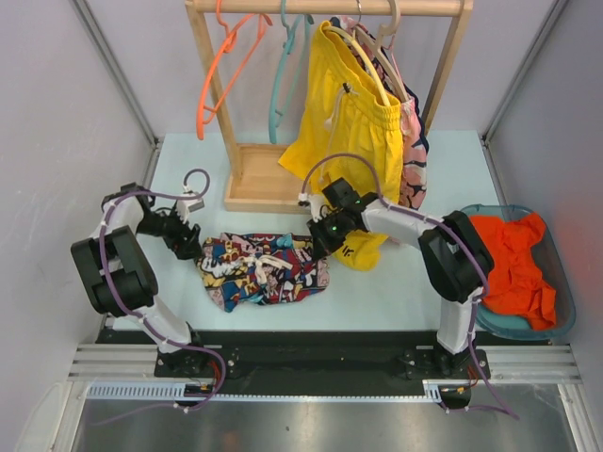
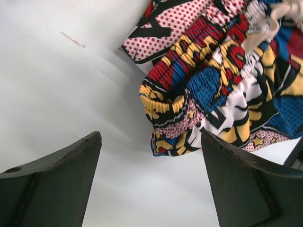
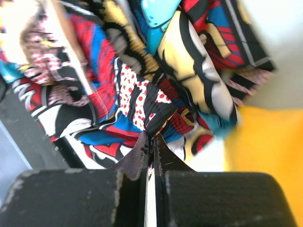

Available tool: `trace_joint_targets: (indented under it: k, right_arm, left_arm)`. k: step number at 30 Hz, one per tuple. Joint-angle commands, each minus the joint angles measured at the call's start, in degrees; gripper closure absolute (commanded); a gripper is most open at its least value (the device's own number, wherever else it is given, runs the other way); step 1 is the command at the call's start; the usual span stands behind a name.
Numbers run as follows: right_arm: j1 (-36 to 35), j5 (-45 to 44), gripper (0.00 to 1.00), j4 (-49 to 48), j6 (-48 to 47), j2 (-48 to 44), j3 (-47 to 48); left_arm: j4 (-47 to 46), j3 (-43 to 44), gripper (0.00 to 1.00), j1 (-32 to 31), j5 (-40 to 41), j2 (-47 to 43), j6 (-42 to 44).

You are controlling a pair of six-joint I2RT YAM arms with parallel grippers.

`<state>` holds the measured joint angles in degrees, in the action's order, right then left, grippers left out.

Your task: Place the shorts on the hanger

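Observation:
The comic-print shorts (image 1: 264, 268) lie crumpled on the table between my two grippers. My left gripper (image 1: 188, 240) stands open at their left end. In the left wrist view the elastic waist corner of the shorts (image 2: 222, 80) lies just ahead of the left gripper (image 2: 151, 179), touching neither finger. My right gripper (image 1: 320, 240) is at the right end of the shorts. In the right wrist view the right gripper (image 3: 152, 142) is shut, pinching a fold of the shorts (image 3: 142, 85) at its tips. The teal hanger (image 1: 283, 75) hangs empty on the wooden rack.
The wooden rack (image 1: 250, 179) stands at the back with an orange hanger (image 1: 226, 71), yellow shorts (image 1: 349, 113) and pink patterned shorts (image 1: 412, 151). A yellow cloth (image 1: 363, 250) lies beside my right gripper. A blue basket (image 1: 556, 325) holding orange cloth sits at the right.

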<state>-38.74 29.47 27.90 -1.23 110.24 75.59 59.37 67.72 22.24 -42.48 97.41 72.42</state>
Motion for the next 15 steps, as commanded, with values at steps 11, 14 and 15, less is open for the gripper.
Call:
trace_joint_targets:
  k: [11,14,15]
  right_arm:
    - [2.4,7.1,1.0,2.9,-8.3,-9.2,-1.1]
    - [3.1,6.4,1.0,3.3,-9.2,-10.5,-1.3]
    - [3.4,6.1,1.0,3.5,-9.5,-12.0,-1.3]
  left_arm:
    - [-5.0,-3.7,0.17,-7.0,-5.6,-0.7,-2.4]
    - [1.0,-1.9,0.63,-7.1,-4.9,0.7,-0.3]
    - [2.8,-1.4,0.7,-6.9,-4.7,-0.4,0.5]
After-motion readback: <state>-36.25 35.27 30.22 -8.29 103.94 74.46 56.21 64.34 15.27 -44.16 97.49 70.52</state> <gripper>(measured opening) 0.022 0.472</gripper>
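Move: Just to the left hand's right, about 4 cm off and 2 cm lower, is the left waistband corner of the shorts, about level with it forward and back; the drawstring bow lies some 19 cm right and 3 cm nearer. The rack base's near left corner stands roughly 11 cm ahead and 8 cm right. For the right hand, already holding the shorts' other end, that waistband corner is some 26 cm left, about level; the yellow shorts' lower end hangs about 9 cm right. Sliding right about 4 cm and sinking only a centimetre or so, the left hand brings its open fingers over the waistband corner, then near the end begins closing them to about half open around the cloth. Meanwhile the right hand keeps its pinch on the shorts' right end, raises it some 4 cm early on and then holds there, tilting slightly. ##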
